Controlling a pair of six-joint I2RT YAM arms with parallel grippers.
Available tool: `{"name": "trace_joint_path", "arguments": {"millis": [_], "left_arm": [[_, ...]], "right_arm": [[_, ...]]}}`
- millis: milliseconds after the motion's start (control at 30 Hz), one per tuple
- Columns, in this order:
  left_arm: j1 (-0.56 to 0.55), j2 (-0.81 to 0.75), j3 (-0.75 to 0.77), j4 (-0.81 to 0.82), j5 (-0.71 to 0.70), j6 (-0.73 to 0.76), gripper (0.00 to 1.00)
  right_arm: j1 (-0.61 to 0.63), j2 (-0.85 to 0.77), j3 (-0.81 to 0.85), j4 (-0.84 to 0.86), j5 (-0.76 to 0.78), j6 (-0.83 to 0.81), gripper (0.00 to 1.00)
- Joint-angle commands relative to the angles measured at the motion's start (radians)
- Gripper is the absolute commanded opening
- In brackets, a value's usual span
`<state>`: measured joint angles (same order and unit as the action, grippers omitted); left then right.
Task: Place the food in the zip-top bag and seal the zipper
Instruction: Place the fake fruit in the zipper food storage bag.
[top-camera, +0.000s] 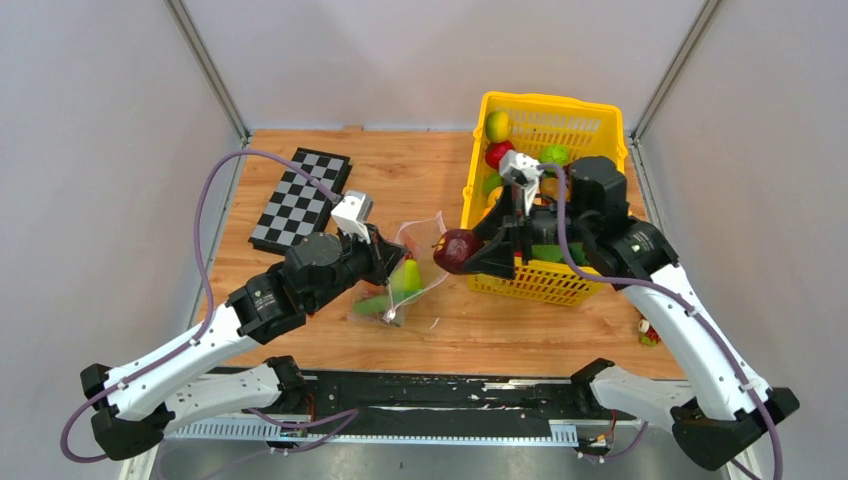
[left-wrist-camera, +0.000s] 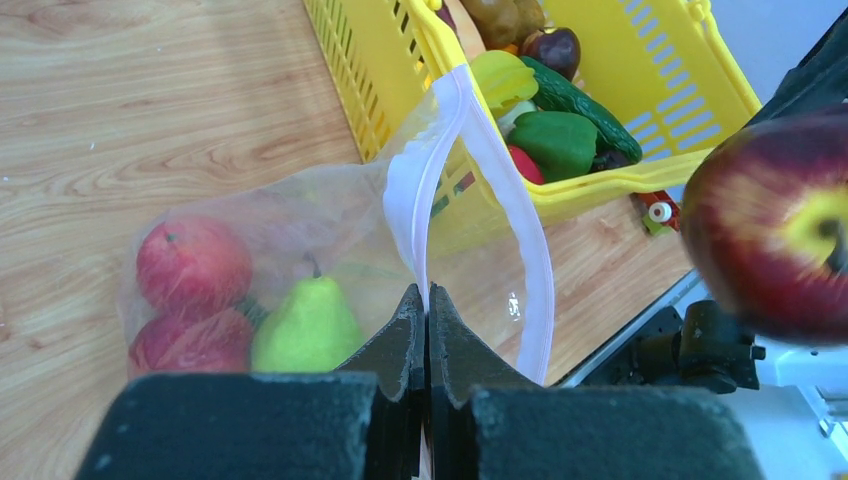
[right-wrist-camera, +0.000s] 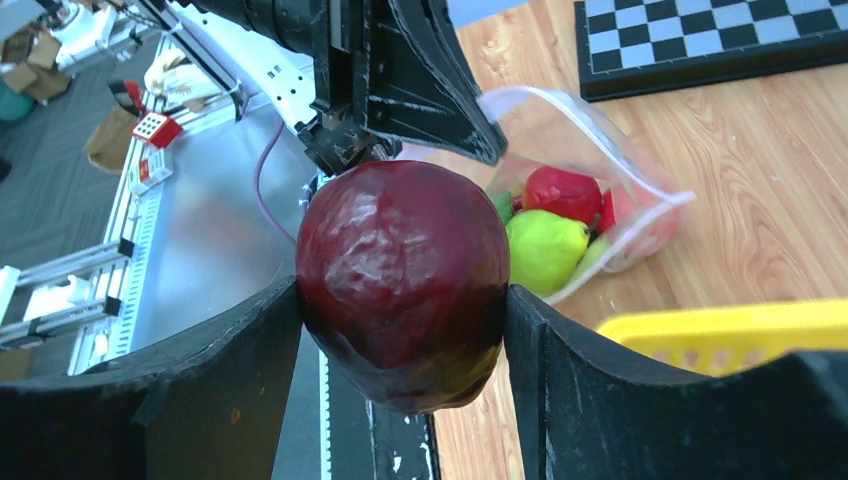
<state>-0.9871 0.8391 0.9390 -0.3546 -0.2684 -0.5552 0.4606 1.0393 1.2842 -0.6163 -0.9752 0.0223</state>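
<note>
The zip-top bag lies on the wood between the arms, its mouth raised and gaping toward the right. My left gripper is shut on the near lip of the zipper, holding that lip up. Inside the bag are two red apples and a green pear. My right gripper is shut on a dark red apple, held in the air just right of the bag's mouth. The same apple shows at the right of the left wrist view.
A yellow mesh basket stands at the back right with more toy food in it, among them a green pepper and a cucumber. A chessboard lies at the back left. A small red-green toy sits near the table's right front edge.
</note>
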Motion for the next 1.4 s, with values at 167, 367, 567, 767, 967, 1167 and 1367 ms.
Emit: {"name": "trace_joint_path", "arguments": {"millis": [167, 367, 567, 767, 967, 1167, 1367], "left_arm": [[-0.001, -0.029, 0.006, 0.054, 0.019, -0.006, 0.00], [-0.001, -0.044, 0.013, 0.041, 0.012, 0.000, 0.00], [-0.001, -0.039, 0.020, 0.040, 0.015, 0.007, 0.00], [-0.001, -0.032, 0.030, 0.033, 0.013, 0.007, 0.00], [-0.001, -0.030, 0.030, 0.034, -0.012, 0.004, 0.00], [-0.001, -0.027, 0.042, 0.022, -0.039, 0.005, 0.00], [-0.001, -0.037, 0.035, 0.022, -0.039, -0.005, 0.00]], "right_arm": [[0.216, 0.188, 0.150, -0.053, 0.292, -0.115, 0.40], [0.296, 0.290, 0.205, -0.124, 0.467, -0.160, 0.41], [0.323, 0.361, 0.267, -0.183, 0.566, -0.167, 0.42], [0.360, 0.372, 0.284, -0.192, 0.682, -0.183, 0.50], [0.360, 0.366, 0.286, -0.191, 0.669, -0.197, 0.56], [0.360, 0.345, 0.258, -0.141, 0.611, -0.198, 0.57], [0.361, 0.356, 0.262, -0.118, 0.584, -0.180, 0.59]]}}
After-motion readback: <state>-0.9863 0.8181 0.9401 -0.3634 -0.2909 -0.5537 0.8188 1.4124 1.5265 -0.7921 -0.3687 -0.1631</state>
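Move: To the left and below, the held dark red apple's goal, the open mouth of the zip-top bag, lies about 8 cm left of the right hand, 4 cm farther out and 10 cm lower. The green pear inside the bag is some 10 cm left, 3 cm ahead and 15 cm below; the yellow basket's middle is about 15 cm ahead, 15 cm right and 15 cm down. From the left hand, the mouth is level fore-and-aft, 5 cm right and 4 cm lower. Swinging left first, then sinking and reaching forward, the right hand carries the apple about 7 cm left, 8 cm down and 5 cm out to the bag's mouth, just beside the left fingertips. Its left-pointing fingers tip down by some 25 degrees and keep their grip, nearly stopping at the end. The left hand stays in place, still pinching the bag's rim to hold the mouth up. ##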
